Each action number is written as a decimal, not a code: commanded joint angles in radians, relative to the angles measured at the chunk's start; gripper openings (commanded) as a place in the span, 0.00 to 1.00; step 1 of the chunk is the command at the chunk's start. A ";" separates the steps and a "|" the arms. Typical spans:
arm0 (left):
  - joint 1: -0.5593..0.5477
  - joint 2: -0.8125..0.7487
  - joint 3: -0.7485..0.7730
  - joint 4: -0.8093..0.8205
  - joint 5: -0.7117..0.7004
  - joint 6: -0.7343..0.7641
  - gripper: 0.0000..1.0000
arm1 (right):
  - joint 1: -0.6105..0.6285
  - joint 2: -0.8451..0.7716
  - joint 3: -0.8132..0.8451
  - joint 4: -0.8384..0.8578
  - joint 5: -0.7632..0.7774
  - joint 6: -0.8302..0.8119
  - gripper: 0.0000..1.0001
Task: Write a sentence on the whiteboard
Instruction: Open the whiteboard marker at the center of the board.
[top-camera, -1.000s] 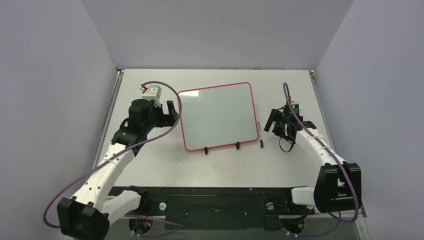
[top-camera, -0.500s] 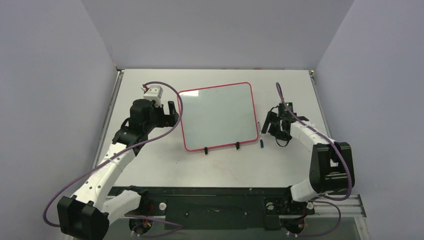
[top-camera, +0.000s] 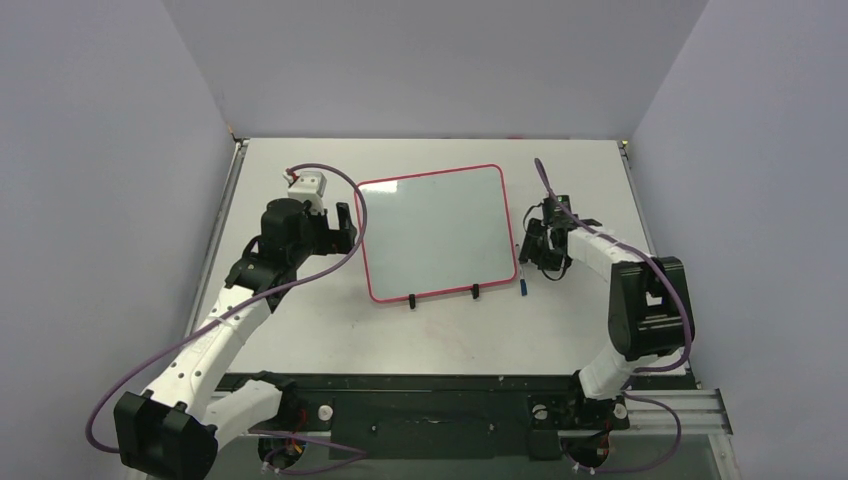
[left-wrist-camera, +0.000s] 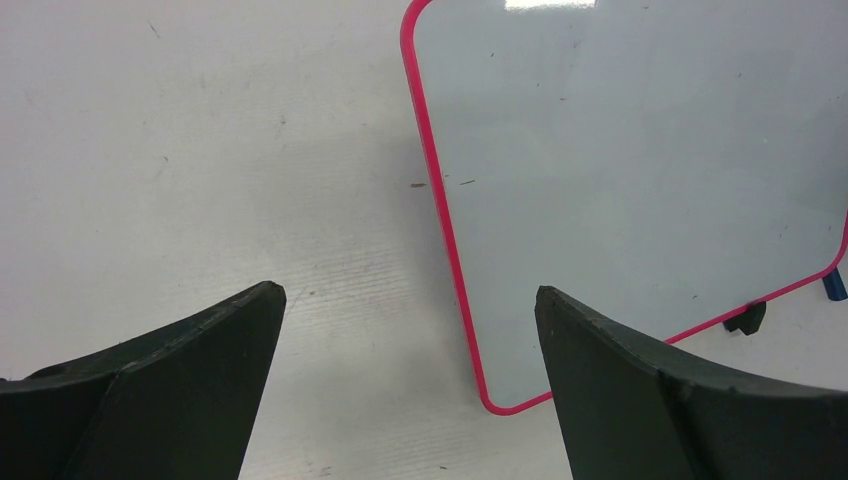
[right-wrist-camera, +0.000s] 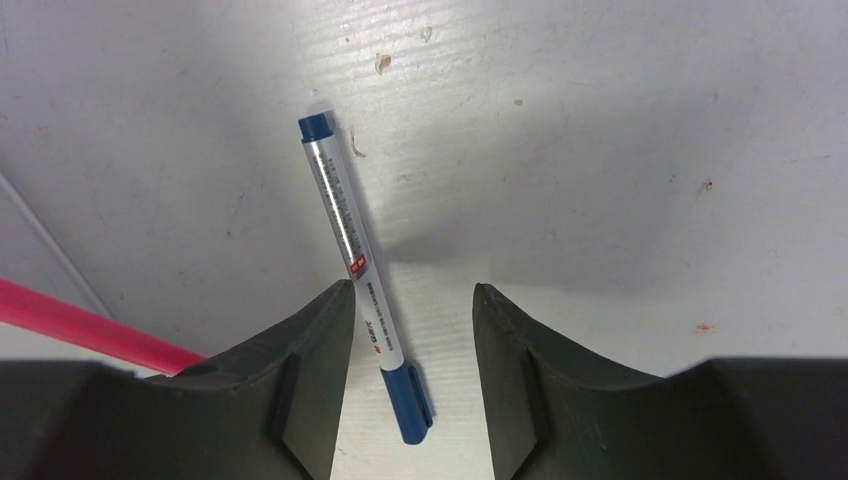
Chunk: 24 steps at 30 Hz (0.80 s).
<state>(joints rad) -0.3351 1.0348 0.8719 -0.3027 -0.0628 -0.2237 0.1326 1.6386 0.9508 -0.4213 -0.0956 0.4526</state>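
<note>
The whiteboard (top-camera: 436, 232) lies flat mid-table, glossy white and blank inside a thin red-pink frame, with two black feet on its near edge. A blue-capped marker (top-camera: 521, 270) lies on the table just off its right edge. My right gripper (top-camera: 530, 254) is down over the marker (right-wrist-camera: 350, 230), jaws partly closed and straddling its capped end. The left finger (right-wrist-camera: 310, 350) is at the barrel and a gap remains on the other side. My left gripper (top-camera: 347, 228) hovers wide open at the board's left edge (left-wrist-camera: 440, 230), holding nothing (left-wrist-camera: 410, 295).
Grey walls enclose the white table (top-camera: 300, 320) on three sides. Purple cables loop from both arms. The board's red frame corner (right-wrist-camera: 80, 320) shows just left of my right fingers. A black rail (top-camera: 420, 395) with the arm bases runs along the near edge.
The right arm moved left toward the board and came down over the marker, its jaws narrowing from wide open. The left arm and the board have not moved.
</note>
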 joint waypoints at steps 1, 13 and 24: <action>-0.007 -0.003 0.022 0.043 -0.017 0.015 0.96 | 0.012 0.026 0.058 0.009 0.023 -0.016 0.41; -0.008 -0.006 0.022 0.042 -0.026 0.021 0.96 | 0.057 0.112 0.098 -0.013 0.056 -0.027 0.38; -0.009 -0.009 0.021 0.042 -0.026 0.025 0.95 | 0.058 0.131 0.100 -0.067 0.201 -0.026 0.00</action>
<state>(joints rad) -0.3389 1.0348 0.8719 -0.3027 -0.0757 -0.2165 0.1864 1.7489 1.0378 -0.4484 0.0269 0.4290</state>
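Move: The marker lies just below the right hand, its middle about 1 cm ahead, 2 cm to the left and 2 cm down, cap end towards the base. The whiteboard's centre is some 11 cm ahead and 25 cm left of that hand; the board's nearer black clip is about 5 cm back and 14 cm left, both 2 cm down. From the idle left hand the marker is roughly 47 cm right, 2 cm ahead and 20 cm below. The right hand eases about 1.5 cm forward and down to the marker, fingers closing to pinch its barrel. ##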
